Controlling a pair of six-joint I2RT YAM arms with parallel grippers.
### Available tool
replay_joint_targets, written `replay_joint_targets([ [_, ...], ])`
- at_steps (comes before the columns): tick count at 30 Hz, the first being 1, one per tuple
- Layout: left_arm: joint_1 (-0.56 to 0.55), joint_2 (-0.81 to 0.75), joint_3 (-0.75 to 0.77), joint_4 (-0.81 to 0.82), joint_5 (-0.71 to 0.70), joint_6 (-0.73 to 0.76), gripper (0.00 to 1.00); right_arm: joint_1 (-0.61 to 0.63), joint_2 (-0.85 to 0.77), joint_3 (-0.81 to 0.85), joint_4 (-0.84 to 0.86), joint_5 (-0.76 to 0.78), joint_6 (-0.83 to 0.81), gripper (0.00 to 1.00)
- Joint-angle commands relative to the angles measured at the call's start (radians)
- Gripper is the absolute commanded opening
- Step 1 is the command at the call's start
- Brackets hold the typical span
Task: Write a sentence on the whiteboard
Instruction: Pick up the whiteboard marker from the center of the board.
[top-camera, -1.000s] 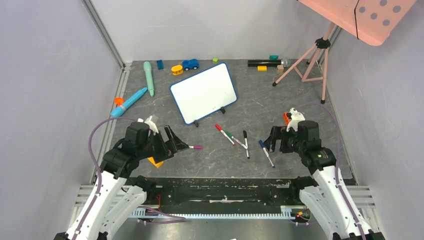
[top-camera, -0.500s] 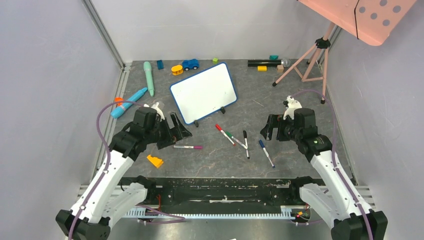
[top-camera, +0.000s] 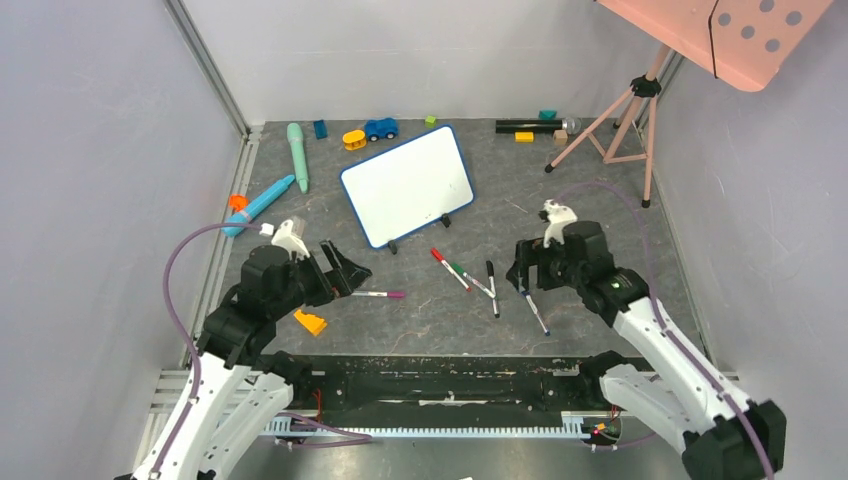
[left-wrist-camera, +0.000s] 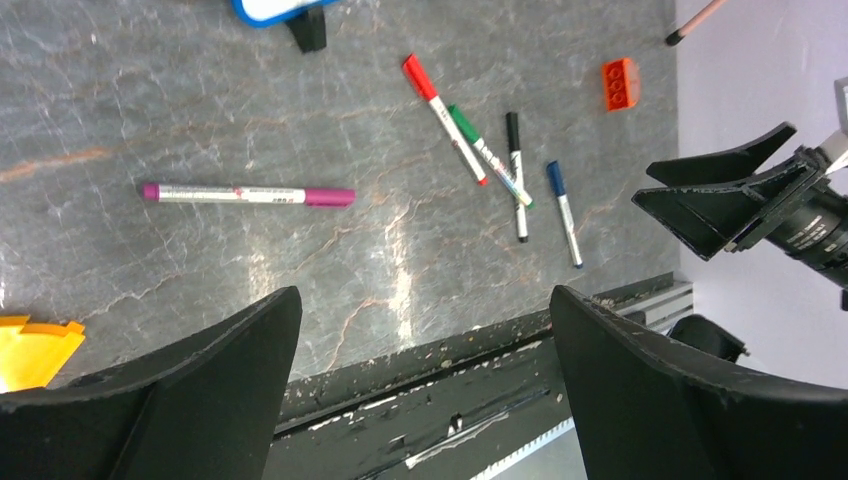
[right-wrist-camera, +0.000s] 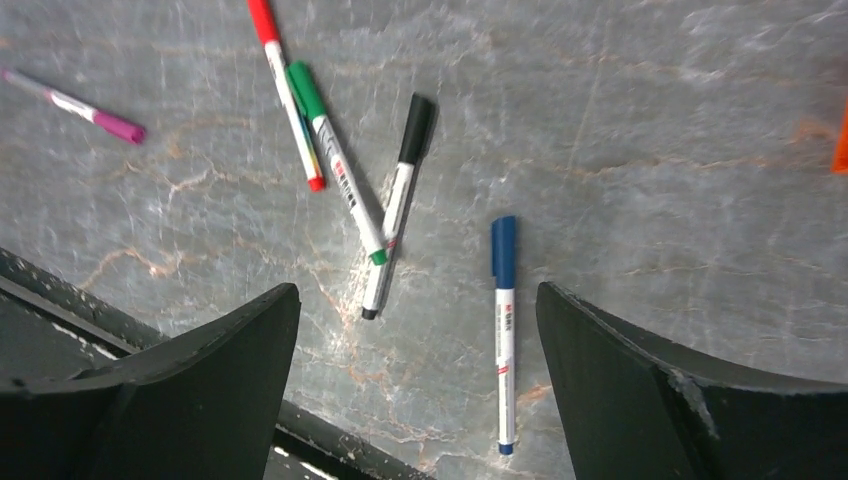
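The whiteboard (top-camera: 407, 185), white with a blue frame and black feet, lies tilted at the table's middle back. Its face is blank and no sentence shows. Its corner also shows in the left wrist view (left-wrist-camera: 270, 10). A purple marker (top-camera: 377, 294) lies just right of my left gripper (top-camera: 340, 272), which is open and empty. Red (top-camera: 448, 268), green (top-camera: 470, 280), black (top-camera: 492, 288) and blue (top-camera: 533, 306) markers lie in front of the board. My right gripper (top-camera: 527, 272) is open and empty over the blue marker (right-wrist-camera: 503, 320), which lies between the fingers in the right wrist view.
A yellow piece (top-camera: 311, 322) lies by the left arm. Teal (top-camera: 297, 155) and blue (top-camera: 258, 204) pens lie at the back left. A toy car (top-camera: 380, 128), small blocks and a black bar (top-camera: 530, 126) line the back. A pink tripod (top-camera: 620, 120) stands back right. An orange brick (left-wrist-camera: 620, 83) lies right.
My right gripper has moved left, toward the markers, and now sits over the blue one. My left arm went forward, then drew back a little. Both stay open.
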Motion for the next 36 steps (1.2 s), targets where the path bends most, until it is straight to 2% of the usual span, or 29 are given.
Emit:
replay_joint_targets([
  [1,0.002,0.021,-0.04,0.029,0.05,-0.017,1.0,0.142,0.084,0.06,-0.022,0.207,0.068,0.87],
  [3,0.002,0.03,-0.041,0.027,0.063,-0.029,1.0,0.222,0.114,0.053,0.004,0.258,0.127,0.83],
  [6,0.002,0.037,-0.04,0.03,0.077,-0.043,1.0,0.337,0.154,0.037,0.07,0.327,0.18,0.83],
  [9,0.002,0.035,-0.034,0.027,0.079,-0.048,1.0,0.394,0.227,0.046,0.092,0.369,0.201,0.83],
  [16,0.001,0.003,-0.03,0.004,0.072,-0.055,1.0,0.4,0.314,0.087,0.048,0.541,0.278,0.78],
  [22,0.001,-0.014,-0.04,0.006,0.075,-0.068,1.0,0.4,0.384,0.097,0.111,0.556,0.37,0.75],
  [28,0.002,-0.006,-0.038,0.009,0.085,-0.068,1.0,0.401,0.485,0.108,0.152,0.503,0.38,0.62],
  [36,0.002,0.018,-0.031,0.02,0.097,-0.059,1.0,0.4,0.61,0.141,0.149,0.521,0.36,0.45],
])
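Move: Below and to the left of the right hand lies the black whiteboard marker, about 5 cm left, 3 cm ahead and some 13 cm down. At the same depth, the green marker crosses its near end, middle about 9 cm left and 5 cm ahead. The red one is 15 cm left and 8 cm ahead, the blue one 5 cm right and 2 cm back. From the left hand, the black marker is about 29 cm right, 5 cm ahead and 21 cm down. Sinking about 10 cm towards the black marker, the right hand swings some 5 cm left, drawing back a little at first, then working forward again. The wrist rolls its left side down, tips the fingers steeper and turns roughly 10 degrees clockwise, while the open fingers narrow to about half, still above the marker. The left hand dips about 2 cm. ##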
